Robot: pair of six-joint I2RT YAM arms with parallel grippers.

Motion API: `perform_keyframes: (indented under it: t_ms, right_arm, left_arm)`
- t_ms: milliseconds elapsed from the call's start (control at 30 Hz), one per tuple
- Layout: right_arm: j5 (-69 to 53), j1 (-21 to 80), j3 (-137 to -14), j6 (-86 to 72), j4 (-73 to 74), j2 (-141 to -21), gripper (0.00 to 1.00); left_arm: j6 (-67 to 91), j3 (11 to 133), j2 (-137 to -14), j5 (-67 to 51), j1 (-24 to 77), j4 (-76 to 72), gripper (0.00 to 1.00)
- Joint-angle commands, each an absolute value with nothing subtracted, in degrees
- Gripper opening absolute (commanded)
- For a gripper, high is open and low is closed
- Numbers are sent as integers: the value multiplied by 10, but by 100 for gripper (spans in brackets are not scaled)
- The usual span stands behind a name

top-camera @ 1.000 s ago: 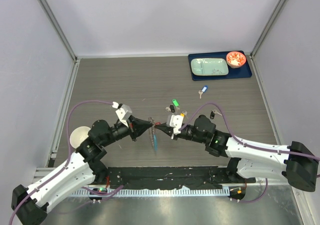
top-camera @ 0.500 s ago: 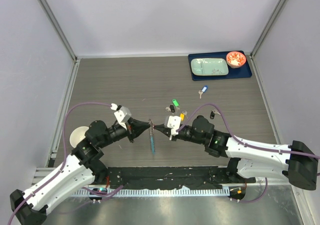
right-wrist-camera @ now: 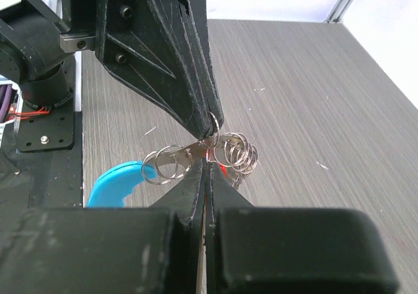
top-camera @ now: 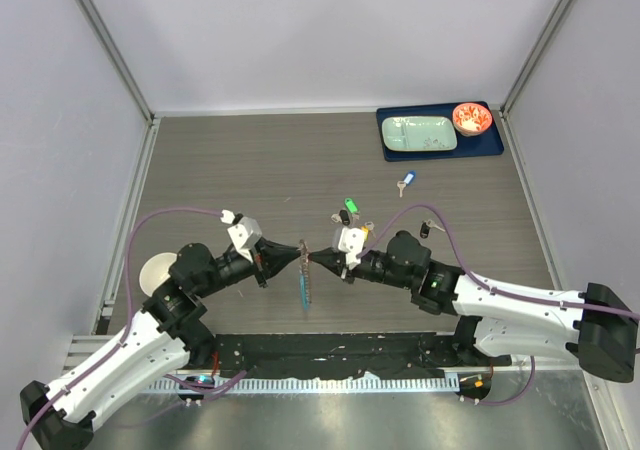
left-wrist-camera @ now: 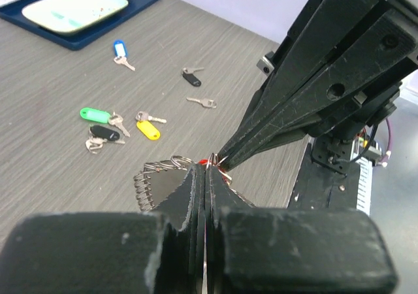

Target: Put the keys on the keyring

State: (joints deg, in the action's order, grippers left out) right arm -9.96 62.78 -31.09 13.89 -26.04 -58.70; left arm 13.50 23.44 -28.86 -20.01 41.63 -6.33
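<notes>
My left gripper (top-camera: 298, 254) and right gripper (top-camera: 313, 258) meet tip to tip above the table. The keyring (top-camera: 305, 286) hangs below them with its blue crescent (right-wrist-camera: 114, 183) and several small silvery rings (right-wrist-camera: 238, 151). My left gripper (left-wrist-camera: 207, 166) is shut on one small ring. My right gripper (right-wrist-camera: 208, 158) is shut on a red-headed key (right-wrist-camera: 223, 170) at the rings. Loose keys lie on the table: green (left-wrist-camera: 95, 115), yellow (left-wrist-camera: 149, 130), black (left-wrist-camera: 104, 133), blue (left-wrist-camera: 119, 48), another black one (left-wrist-camera: 191, 79) and a bare silvery one (left-wrist-camera: 201, 101).
A blue tray (top-camera: 495, 142) at the back right holds a pale green plate (top-camera: 420, 133) and a red bowl (top-camera: 470, 118). A white disc (top-camera: 155, 270) lies beside the left arm. Metal frame posts stand along both sides.
The right gripper and the left gripper have hardly moved, and the tips still meet. The keyring still hangs between them.
</notes>
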Motion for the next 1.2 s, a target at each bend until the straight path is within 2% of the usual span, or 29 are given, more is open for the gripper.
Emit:
perform_keyframes:
  t_ms: [0, 133, 200, 233, 300, 333, 433, 467, 733, 1000, 1167]
  right_arm:
    - [-93, 627, -355, 137, -165, -584, 1]
    - [-88, 627, -385, 143, -93, -595, 1]
    - [-76, 627, -392, 138, -88, -597, 4]
    - [-73, 627, -393, 137, -88, -596, 13]
    - [-67, 627, -399, 128, -88, -596, 20]
    - [-56, 627, -401, 124, -91, -596, 28]
    - [-27, 627, -396, 103, -118, -585, 42]
    - [-21, 627, -382, 98, -130, -579, 43]
    - [-6, 614, -304, 33, -290, -552, 42]
    - [-117, 545, -224, -54, -505, -570, 41]
    - [-175, 528, -214, -68, -563, -585, 39]
  left_arm:
    - [83, 281, -278, -166, 409, -47, 0]
    - [57, 307, -282, -167, 409, 18, 0]
    - [50, 316, -289, -169, 409, 33, 0]
    - [50, 316, -291, -170, 409, 32, 0]
    - [60, 309, -299, -177, 409, 14, 0]
    - [63, 305, -301, -179, 409, 7, 0]
    - [82, 292, -308, -179, 409, -26, 0]
    - [87, 288, -307, -179, 409, -36, 0]
    - [139, 238, -291, -168, 410, -142, 0]
    - [185, 208, -279, -177, 409, -206, 0]
    - [194, 202, -281, -182, 409, -224, 0]
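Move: My right fingertips pinch at the red-tagged key, and the keyring's top ring, at my left fingertips, is only about 1 cm ahead and 2 cm left of them. The blue handle hangs some 6 cm back and 8 cm below. On the table 20 cm down, the yellow-tagged key lies about 13 cm ahead and 12 right, the black-tagged key 18 ahead and 8 right. From my left hand, the red-tagged key is roughly 2 cm right, 1 back and just below. I keep the keyring pinched in my left hand, rocking it by under 10 degrees and easing it 1 cm forward. My right hand dips its fingertips slightly, opens to a bit under half to let go of the red-tagged key, then backs off right and forward about 4.5 cm, away from the keyring, its fingers tipping back up and swinging clockwise. ##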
